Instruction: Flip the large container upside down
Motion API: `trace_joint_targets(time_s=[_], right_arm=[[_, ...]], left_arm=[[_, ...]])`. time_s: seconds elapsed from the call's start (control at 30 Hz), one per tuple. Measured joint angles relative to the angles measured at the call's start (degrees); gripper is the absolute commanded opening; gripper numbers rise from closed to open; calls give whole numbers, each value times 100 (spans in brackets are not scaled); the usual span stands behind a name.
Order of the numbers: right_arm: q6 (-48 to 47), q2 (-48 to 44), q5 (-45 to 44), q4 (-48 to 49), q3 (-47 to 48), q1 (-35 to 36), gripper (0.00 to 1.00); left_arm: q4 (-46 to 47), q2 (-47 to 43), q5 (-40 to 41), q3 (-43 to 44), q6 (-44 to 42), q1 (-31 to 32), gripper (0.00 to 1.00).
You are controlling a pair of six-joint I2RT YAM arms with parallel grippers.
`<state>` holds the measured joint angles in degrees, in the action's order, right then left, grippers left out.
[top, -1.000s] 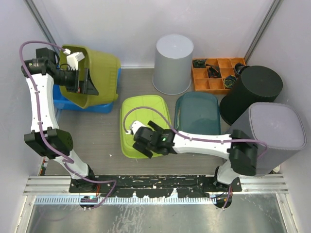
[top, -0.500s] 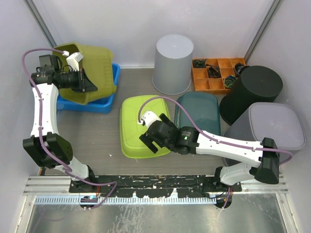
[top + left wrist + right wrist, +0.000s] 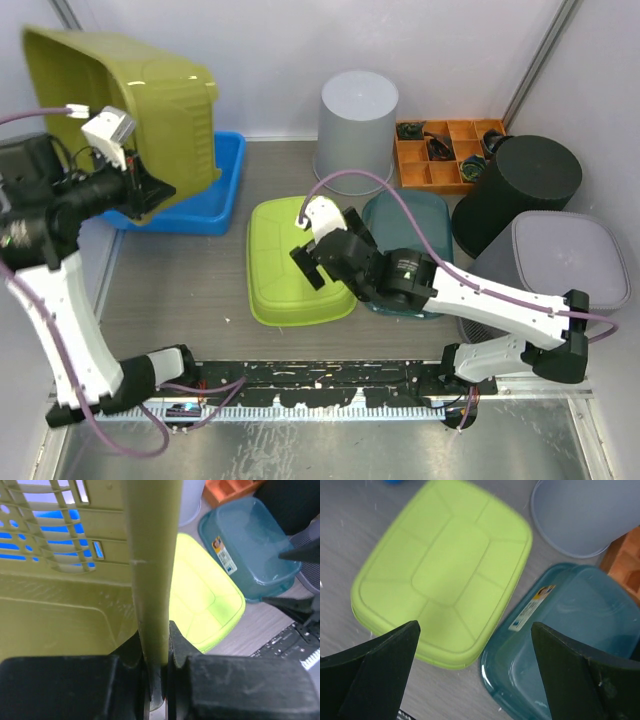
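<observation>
The large container (image 3: 150, 90) is an olive-green slotted basket, lifted off the table at the far left and tipped on its side, its open mouth toward the left wall. My left gripper (image 3: 140, 190) is shut on its rim; in the left wrist view the rim (image 3: 150, 570) runs straight up between the jaws of the left gripper (image 3: 157, 647), which press on both sides. My right gripper (image 3: 312, 262) hangs open above the middle of the table. In the right wrist view nothing sits within the right gripper (image 3: 475, 626).
A blue tray (image 3: 215, 195) lies below the lifted basket. An upturned lime-green tub (image 3: 290, 270) and a teal tub (image 3: 410, 225) lie mid-table. Behind stand a grey bucket (image 3: 357, 130), an orange parts organiser (image 3: 445, 160), a black bucket (image 3: 530, 180) and a grey bin (image 3: 560, 265).
My left gripper shut on the basket's rim and raised the basket off the blue tray, up and to the left. My right arm drew back and right over the lime tub, still open.
</observation>
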<state>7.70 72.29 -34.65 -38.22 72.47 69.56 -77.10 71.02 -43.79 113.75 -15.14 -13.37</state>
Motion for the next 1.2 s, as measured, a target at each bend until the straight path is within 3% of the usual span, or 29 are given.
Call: trace_joint_targets(time_s=[0.17, 0.3, 0.43, 0.67, 0.87, 1.2], right_arm=[[238, 39, -734, -68, 911, -7, 100], [345, -195, -960, 46, 1008, -76, 100], [426, -476, -588, 63, 1005, -409, 100], [490, -535, 588, -350, 1554, -586, 100], [608, -507, 1263, -1021, 2074, -584, 100], [732, -251, 1808, -1810, 2330, -584, 100]], left_arm=[[-662, -407, -203, 1187, -374, -13, 0], [-1421, -422, -560, 1681, -673, -13, 0], [-1416, -415, -629, 1342, -737, 184, 0], [-1419, -238, -455, 1132, 225, 2162, 0], [-1416, -566, -1091, 914, 667, 2382, 0], [-1410, -796, -2476, -503, 1250, 2339, 0]])
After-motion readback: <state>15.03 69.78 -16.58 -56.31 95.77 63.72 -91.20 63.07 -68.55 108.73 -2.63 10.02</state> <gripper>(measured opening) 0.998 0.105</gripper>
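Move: Pinched already by its near rim in the left fingers, the olive container has its middle roughly 10 cm ahead of that hand, 3 cm left and about level. From the same hand the lime container on the table is some 22 cm right, level fore and aft, 38 cm down; the blue tub 18 cm ahead, 8 left, 38 down. From the right hand the olive container lies about 31 cm left, 14 ahead, 14 up; the teal container 18 right, 7 ahead, 21 down. Pulling back and a little up first, the left hand then swings right as it keeps drawing back, about 18 cm back and 12 right in all, turning some 35 degrees clockwise, its left side dropping and fingers tipping down, still pinching the rim. Open and empty, the right hand rises some 13 cm beside the approaching container, then eases back and slightly down. ##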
